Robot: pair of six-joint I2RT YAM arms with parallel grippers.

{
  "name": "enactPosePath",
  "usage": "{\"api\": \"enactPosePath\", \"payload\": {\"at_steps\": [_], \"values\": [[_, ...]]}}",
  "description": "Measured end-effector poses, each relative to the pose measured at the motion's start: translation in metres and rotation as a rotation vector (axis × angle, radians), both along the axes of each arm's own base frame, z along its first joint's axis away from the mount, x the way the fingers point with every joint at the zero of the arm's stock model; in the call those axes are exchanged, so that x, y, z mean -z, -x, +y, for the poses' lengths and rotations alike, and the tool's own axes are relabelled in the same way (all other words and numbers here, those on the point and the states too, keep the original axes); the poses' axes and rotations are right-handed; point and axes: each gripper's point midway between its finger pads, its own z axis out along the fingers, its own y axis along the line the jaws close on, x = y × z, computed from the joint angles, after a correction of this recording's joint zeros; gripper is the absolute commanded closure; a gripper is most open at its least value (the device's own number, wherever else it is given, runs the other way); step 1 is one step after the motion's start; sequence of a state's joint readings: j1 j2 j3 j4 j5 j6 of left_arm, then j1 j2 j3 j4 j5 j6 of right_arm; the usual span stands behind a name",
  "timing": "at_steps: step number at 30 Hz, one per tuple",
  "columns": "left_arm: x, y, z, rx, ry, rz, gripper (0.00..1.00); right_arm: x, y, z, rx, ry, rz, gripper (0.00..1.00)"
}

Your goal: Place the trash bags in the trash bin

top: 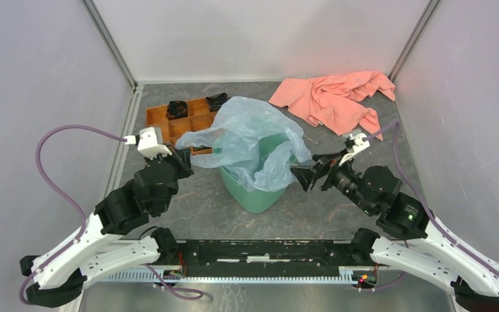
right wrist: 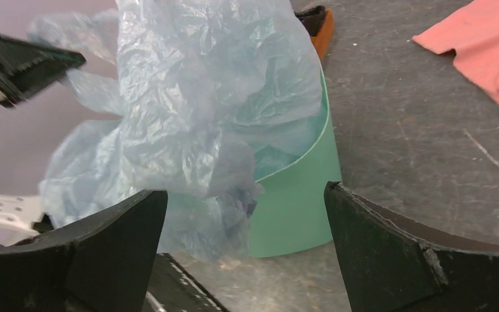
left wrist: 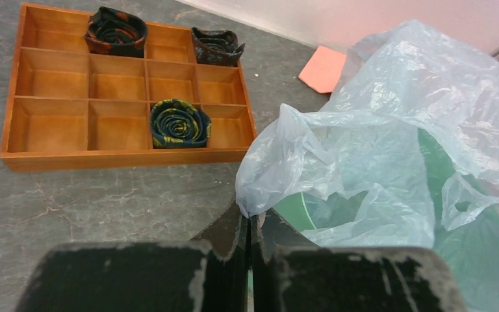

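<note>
The pale blue trash bag (top: 250, 140) is draped over and into the mint-green trash bin (top: 255, 190) at the table's middle. My left gripper (top: 186, 158) is shut on the bag's left edge, just left of the bin; in the left wrist view the film (left wrist: 338, 162) bunches at its closed tips (left wrist: 249, 218), with the green rim (left wrist: 292, 209) beside them. My right gripper (top: 304, 176) is open and empty, just right of the bin. In the right wrist view the bag (right wrist: 195, 110) and bin wall (right wrist: 292, 201) lie ahead between its spread fingers (right wrist: 377, 240).
An orange compartment tray (top: 185, 120) with rolled dark items stands behind the left gripper; it also shows in the left wrist view (left wrist: 104, 110). A salmon-pink cloth (top: 334, 97) lies at the back right. Grey walls enclose the table on three sides.
</note>
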State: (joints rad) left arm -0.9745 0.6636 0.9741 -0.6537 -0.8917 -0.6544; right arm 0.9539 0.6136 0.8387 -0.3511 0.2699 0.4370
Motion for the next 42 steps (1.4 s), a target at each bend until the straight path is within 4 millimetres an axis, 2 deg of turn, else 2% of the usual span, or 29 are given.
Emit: {"api": "enactPosePath", "payload": {"at_steps": [7,11,16,20,23,29,31,34,35,36,38,40,42], "values": [[-0.007,0.005,-0.003,0.039,0.051,-0.019,0.96,-0.023,0.018,-0.019,0.022,-0.187,0.04,0.02],[-0.007,0.006,-0.005,0.056,0.06,-0.018,0.96,-0.029,0.033,-0.008,-0.074,-0.294,0.054,0.02],[-0.009,0.007,-0.005,0.062,0.068,-0.022,0.96,-0.003,0.042,0.014,-0.157,-0.306,0.166,0.02],[-0.009,0.008,-0.006,0.069,0.072,-0.022,0.95,0.015,0.039,0.009,-0.102,-0.281,0.236,0.02],[-0.01,0.008,-0.005,0.069,0.079,-0.024,0.95,0.019,0.043,0.008,-0.1,-0.32,0.266,0.02],[-0.011,0.008,-0.004,0.06,0.094,-0.024,0.95,0.039,0.061,0.043,-0.269,-0.45,0.378,0.02],[-0.012,0.009,-0.003,0.056,0.103,-0.028,0.95,0.039,0.062,0.051,-0.299,-0.489,0.408,0.04],[-0.015,0.01,-0.001,0.055,0.123,-0.036,0.95,0.022,0.059,0.054,-0.305,-0.561,0.392,0.17],[-0.016,0.011,-0.001,0.054,0.131,-0.038,0.96,0.014,0.057,0.053,-0.298,-0.59,0.374,0.25],[-0.016,0.011,-0.001,0.053,0.132,-0.038,0.96,0.011,0.056,0.052,-0.294,-0.603,0.364,0.41],[-0.016,0.011,-0.001,0.054,0.131,-0.038,0.95,0.002,0.052,0.047,-0.274,-0.633,0.332,0.66],[-0.016,0.01,-0.002,0.054,0.13,-0.037,0.94,-0.005,0.048,0.041,-0.249,-0.663,0.307,0.98],[-0.015,0.01,-0.002,0.054,0.129,-0.036,0.94,-0.005,0.047,0.038,-0.236,-0.672,0.29,0.99]]}}
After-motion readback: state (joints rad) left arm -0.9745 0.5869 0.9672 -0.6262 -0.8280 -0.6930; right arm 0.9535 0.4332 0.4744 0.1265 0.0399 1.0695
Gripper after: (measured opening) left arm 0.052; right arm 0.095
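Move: The loose near-right edge of the trash bag that the open right hand goes for hangs about 3 cm back and 4 cm to the left of its fingers, roughly level with them. The trash bin's middle is some 13 cm left, 5 cm ahead and 18 cm below the right hand; the coral cloth lies about 28 cm ahead, 13 cm right and 31 cm down. From the left hand, that bag edge is roughly 27 cm right and 6 cm back. The trash bag's near-right edge is pinched by the right hand, which ends about 5 cm back and some 4 cm left: it draws back rising slightly, dips past its starting height while swinging left, then lifts about 4 cm as its fingers shut. Its wrist rolls some 40 degrees, left side up, tipping down a little. The left hand keeps its pinch on the opposite corner, easing slightly up. ##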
